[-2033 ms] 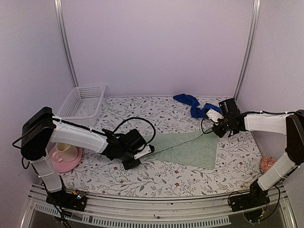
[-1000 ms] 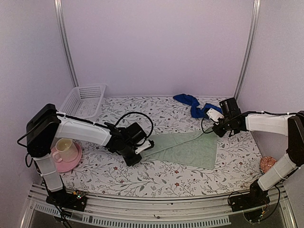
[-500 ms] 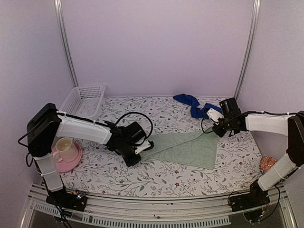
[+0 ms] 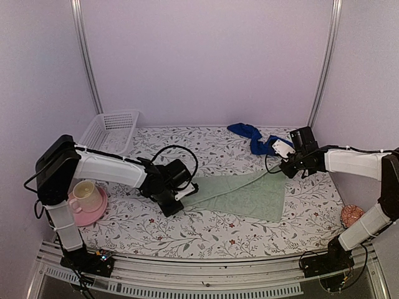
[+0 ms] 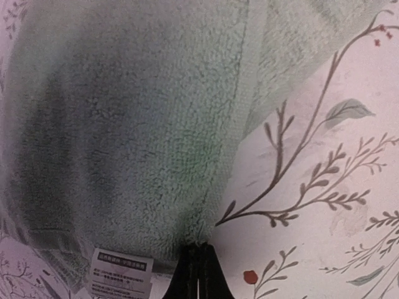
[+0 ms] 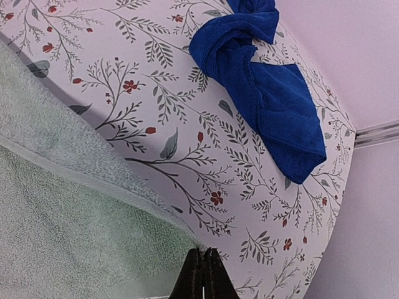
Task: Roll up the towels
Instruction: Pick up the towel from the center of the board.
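The sage-green towel [image 4: 246,195] lies spread flat across the middle of the floral table. My left gripper [image 4: 185,195] is shut on its left corner; in the left wrist view the fingertips [image 5: 198,261] pinch the towel's edge [image 5: 124,156] beside a white label [image 5: 118,281]. At the far right corner, my right gripper [image 4: 278,170] is shut on the green towel [image 6: 68,230], its jaws [image 6: 202,265] closed on the hem. The blue towel [image 4: 252,137] lies crumpled at the back right, seen as the blue towel [image 6: 259,75] in the right wrist view.
A white basket [image 4: 109,132] stands at the back left. A cream cup on a pink saucer [image 4: 85,200] sits at the left edge. A small pinkish object [image 4: 351,215] rests at the right edge. Purple walls close in the table.
My left gripper has closed on the towel's left corner. The right gripper has stayed at the far right corner.
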Tool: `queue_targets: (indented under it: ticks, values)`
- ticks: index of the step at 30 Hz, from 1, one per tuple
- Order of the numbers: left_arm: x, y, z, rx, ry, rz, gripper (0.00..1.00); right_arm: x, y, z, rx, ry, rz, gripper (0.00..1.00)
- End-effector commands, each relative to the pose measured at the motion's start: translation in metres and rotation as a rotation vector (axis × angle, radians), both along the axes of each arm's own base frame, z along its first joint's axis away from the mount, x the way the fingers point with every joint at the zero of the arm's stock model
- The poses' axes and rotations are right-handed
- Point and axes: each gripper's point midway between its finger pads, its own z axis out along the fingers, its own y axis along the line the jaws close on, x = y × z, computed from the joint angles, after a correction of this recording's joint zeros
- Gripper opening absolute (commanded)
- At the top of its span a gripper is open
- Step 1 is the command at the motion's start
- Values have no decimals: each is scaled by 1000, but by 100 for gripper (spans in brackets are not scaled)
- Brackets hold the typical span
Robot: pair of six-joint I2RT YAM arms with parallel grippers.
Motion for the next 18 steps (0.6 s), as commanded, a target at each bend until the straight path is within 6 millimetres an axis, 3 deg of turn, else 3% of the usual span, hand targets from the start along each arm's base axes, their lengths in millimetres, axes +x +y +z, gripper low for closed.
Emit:
queue_targets:
  ticks: [1, 4, 8, 13, 18]
  values:
    - [21, 42, 14, 159, -121, 93, 0, 2, -3, 28, 29, -87, -10, 3]
    - [51, 34, 56, 97, -295, 148, 0, 3, -4, 45, 45, -145, -13, 2]
    - [70, 32, 90, 51, -455, 210, 0, -1, -1, 65, 71, -195, 10, 2]
    - [70, 22, 131, -13, -633, 216, 0, -11, 6, 86, 103, -230, 73, 2]
    - [55, 15, 179, -76, -783, 218, 0, -40, 28, 117, 193, -227, 233, 2]
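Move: Both hands already pinch the far edge of the green towel. Its middle lies about 15 cm right of the left hand and 6 cm ahead, level with it; from the right hand, some 15 cm left, 6 cm back and 9 cm below. The blue towel is roughly 20 cm ahead of the right hand, 5 cm left and 9 cm lower. The pink plate sits about 25 cm left of the left hand and 2 cm ahead. Both hands, still pinching, raise the towel's edge: left some 14 cm up and forward, right about 9 cm. ##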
